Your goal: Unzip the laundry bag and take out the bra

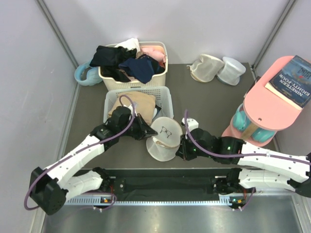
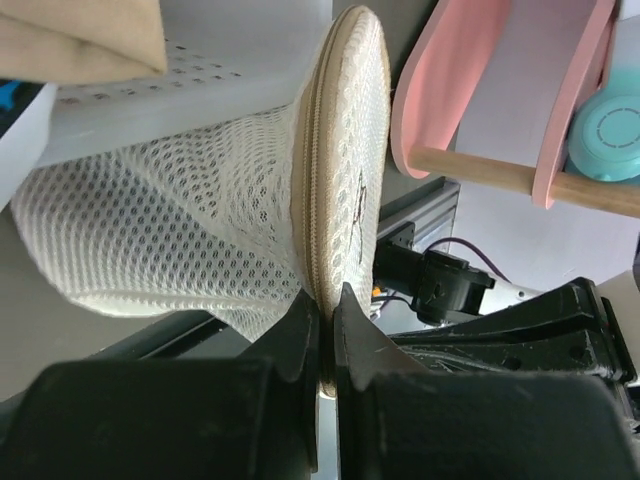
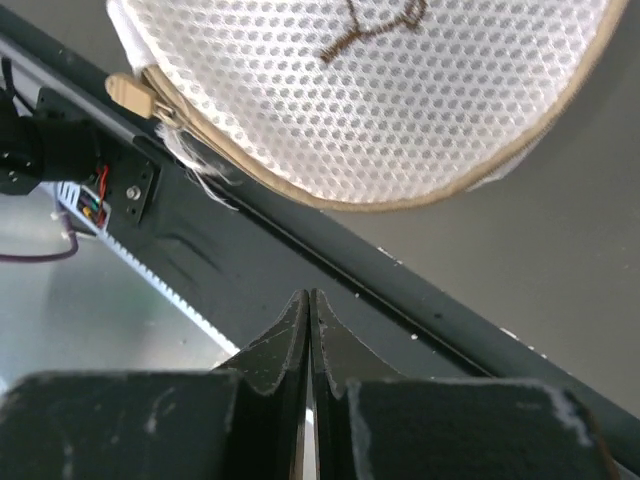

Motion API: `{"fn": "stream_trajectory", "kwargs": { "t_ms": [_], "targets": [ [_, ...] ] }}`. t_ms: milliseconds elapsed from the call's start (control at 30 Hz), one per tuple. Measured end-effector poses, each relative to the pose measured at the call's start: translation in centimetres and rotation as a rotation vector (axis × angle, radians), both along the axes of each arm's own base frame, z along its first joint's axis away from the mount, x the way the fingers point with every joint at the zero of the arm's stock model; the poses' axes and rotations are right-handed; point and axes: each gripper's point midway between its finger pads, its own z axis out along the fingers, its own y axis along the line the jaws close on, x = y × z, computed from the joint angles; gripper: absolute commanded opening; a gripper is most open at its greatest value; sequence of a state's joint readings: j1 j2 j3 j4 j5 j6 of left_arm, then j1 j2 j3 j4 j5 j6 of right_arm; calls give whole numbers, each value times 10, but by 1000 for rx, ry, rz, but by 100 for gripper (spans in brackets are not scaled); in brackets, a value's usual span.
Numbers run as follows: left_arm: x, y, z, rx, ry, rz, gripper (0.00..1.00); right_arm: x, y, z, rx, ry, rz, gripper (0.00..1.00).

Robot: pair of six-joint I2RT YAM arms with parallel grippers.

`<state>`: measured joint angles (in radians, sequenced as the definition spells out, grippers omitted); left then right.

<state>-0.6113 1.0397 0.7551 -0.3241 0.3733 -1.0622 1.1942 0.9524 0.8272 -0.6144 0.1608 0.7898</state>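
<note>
The laundry bag (image 1: 163,141), a round cream mesh drum with a black bra pictogram on its flat face, is lifted and tilted near the table's front edge. My left gripper (image 1: 148,131) is shut on the bag's left rim. In the left wrist view its jaws (image 2: 328,312) pinch the zipped seam, and the mesh side (image 2: 190,230) billows to the left. My right gripper (image 1: 181,148) is beside the bag's lower right. It is shut with nothing in it (image 3: 310,298), just below the bag (image 3: 390,100). A beige zip pull (image 3: 130,93) sticks out at the rim. The bra is hidden.
A white basket (image 1: 167,99) holding a folded tan cloth (image 1: 138,103) stands right behind the bag. A cream basket (image 1: 108,80) of clothes sits farther back. Two mesh pouches (image 1: 206,68) (image 1: 231,71) lie at the back right. A pink stand (image 1: 272,104) carries a book (image 1: 291,80).
</note>
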Motion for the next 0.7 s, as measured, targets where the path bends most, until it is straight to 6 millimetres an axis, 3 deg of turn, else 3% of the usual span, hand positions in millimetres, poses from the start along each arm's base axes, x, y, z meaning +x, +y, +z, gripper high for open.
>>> {"fn": "stream_trajectory", "kwargs": {
  "t_ms": [33,133,267,400,533,700],
  "targets": [
    [-2,3,3,3,-6,9,0,-2,1,1,5,3,2,16],
    [-6,11,9,9,-28,35,0,2,6,15,44,3,-33,34],
    [-9,15,3,44,-8,77,0,14,21,49,77,-25,-88,46],
    [-17,10,-4,84,5,103,0,25,51,74,52,-65,-112,55],
    [-17,13,-8,122,8,140,0,29,70,70,-17,-81,-111,57],
    [-12,15,-6,129,3,179,0,26,70,45,-137,-80,-104,58]
  ]
}}
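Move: From the shut, empty right hand, the laundry bag's zip pull lies about 9 cm left and 5 cm ahead, nearly level. The bag's round end is centred some 4 cm left and 8 cm ahead; its mesh body hangs around 6 cm left, 1 cm ahead and 6 cm lower. The left hand already pinches the zip edge, with the pull about 4 cm back from it, straight behind and just below. Right hand arcs some 7 cm left, up then partly down, towards the zip pull, opening; left keeps pinching. ##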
